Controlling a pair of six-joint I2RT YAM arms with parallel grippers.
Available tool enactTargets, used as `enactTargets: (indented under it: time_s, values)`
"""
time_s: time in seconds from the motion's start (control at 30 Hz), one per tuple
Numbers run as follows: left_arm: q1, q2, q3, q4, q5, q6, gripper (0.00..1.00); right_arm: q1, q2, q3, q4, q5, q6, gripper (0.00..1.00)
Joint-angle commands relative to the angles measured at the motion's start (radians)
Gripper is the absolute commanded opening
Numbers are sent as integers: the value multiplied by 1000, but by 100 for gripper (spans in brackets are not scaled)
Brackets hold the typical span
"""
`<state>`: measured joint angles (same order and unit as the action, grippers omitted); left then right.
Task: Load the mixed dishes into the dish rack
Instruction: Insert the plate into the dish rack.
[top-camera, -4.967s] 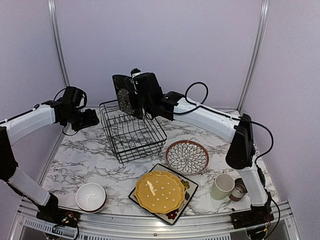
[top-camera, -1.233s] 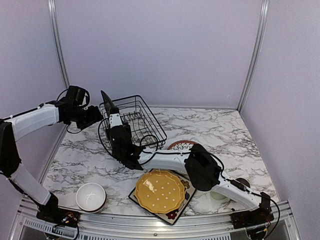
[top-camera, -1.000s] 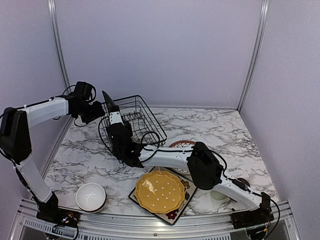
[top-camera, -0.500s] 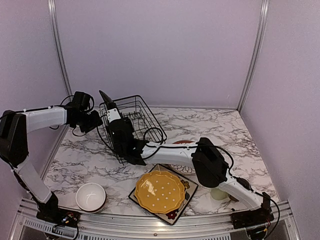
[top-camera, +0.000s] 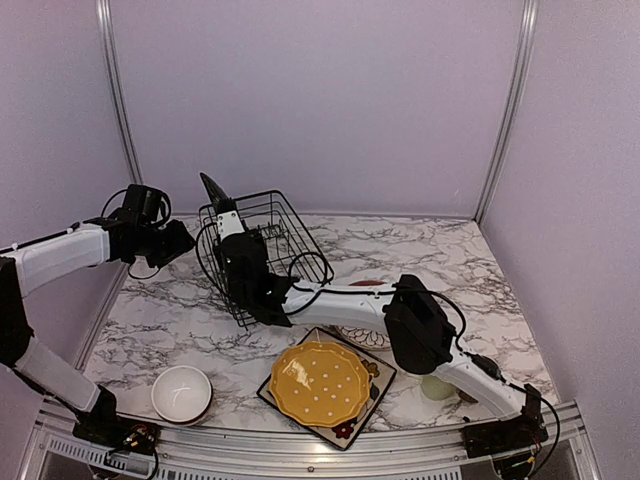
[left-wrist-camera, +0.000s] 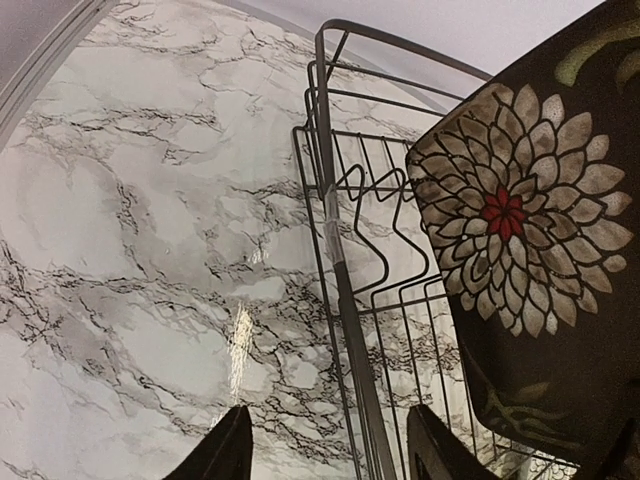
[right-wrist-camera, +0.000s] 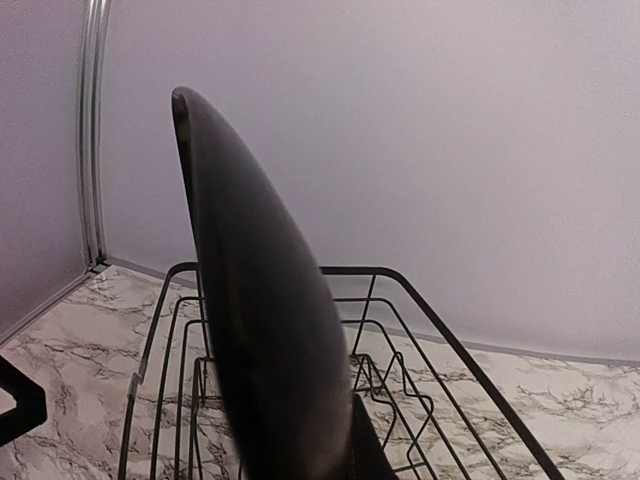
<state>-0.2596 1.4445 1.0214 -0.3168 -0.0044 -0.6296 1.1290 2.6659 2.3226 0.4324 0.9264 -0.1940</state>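
The dish rack (top-camera: 290, 240), a black wire basket, sits tilted at the back left of the marble table. My right gripper (top-camera: 235, 245) is shut on a black square plate (top-camera: 213, 190) with a white-and-red flower (left-wrist-camera: 505, 215), held on edge at the rack's left end. In the right wrist view the plate (right-wrist-camera: 255, 300) fills the middle, edge-on, above the rack's wires (right-wrist-camera: 440, 330). My left gripper (top-camera: 180, 243) hangs open just left of the rack, its fingers (left-wrist-camera: 230, 450) stopping short of the rim (left-wrist-camera: 335, 250).
A yellow dotted plate (top-camera: 320, 383) lies on a cream square plate (top-camera: 375, 372) with a black rim at the front. A white bowl (top-camera: 182, 392) stands front left. My right arm partly hides a patterned round plate (top-camera: 365, 338) and a pale green mug (top-camera: 435, 387). A metal frame rail (left-wrist-camera: 40, 70) borders the table's left edge.
My left gripper has closed somewhat but stayed beside the rack's rim. The right gripper has kept hold of the plate, moving it lower and to the left.
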Motion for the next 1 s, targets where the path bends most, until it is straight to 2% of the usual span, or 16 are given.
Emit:
enactTargets:
  time_s: [0.0, 0.3, 0.5, 0.77, 0.97]
  values:
    - [3, -99, -27, -38, -20, -4, 55, -8, 33, 102, 133, -6, 47, 0]
    - [3, -189, -52, -86, -25, 4, 55, -10, 100, 127, 198, -39, 53, 0]
    - [4, -187, -61, -83, -2, 1, 55, -5, 124, 151, 248, -62, 51, 30]
    - [2, -209, -86, -69, 1, 4, 55, 6, 102, 138, 273, -67, 13, 34]
    - [2, -197, -51, -71, 33, 62, 58, 9, 14, 62, 301, -98, -70, 44]
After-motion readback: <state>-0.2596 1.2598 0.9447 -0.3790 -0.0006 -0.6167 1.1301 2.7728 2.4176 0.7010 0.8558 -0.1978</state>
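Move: The right hand still grips the near edge of the dark flowered plate; the rack slot for it lies about 8 cm ahead, 1 cm left and 15 cm below. The rack's middle is some 4 cm ahead and 8 cm right of that hand, 14 cm down; the round patterned plate lies about 10 cm back and 30 cm right, on the table. From the idle left hand, the slot is about 12 cm ahead, 10 cm right and 11 cm lower. The right lowers the plate about 4 cm into its slot, releases and rises 6; left backs off 4. ##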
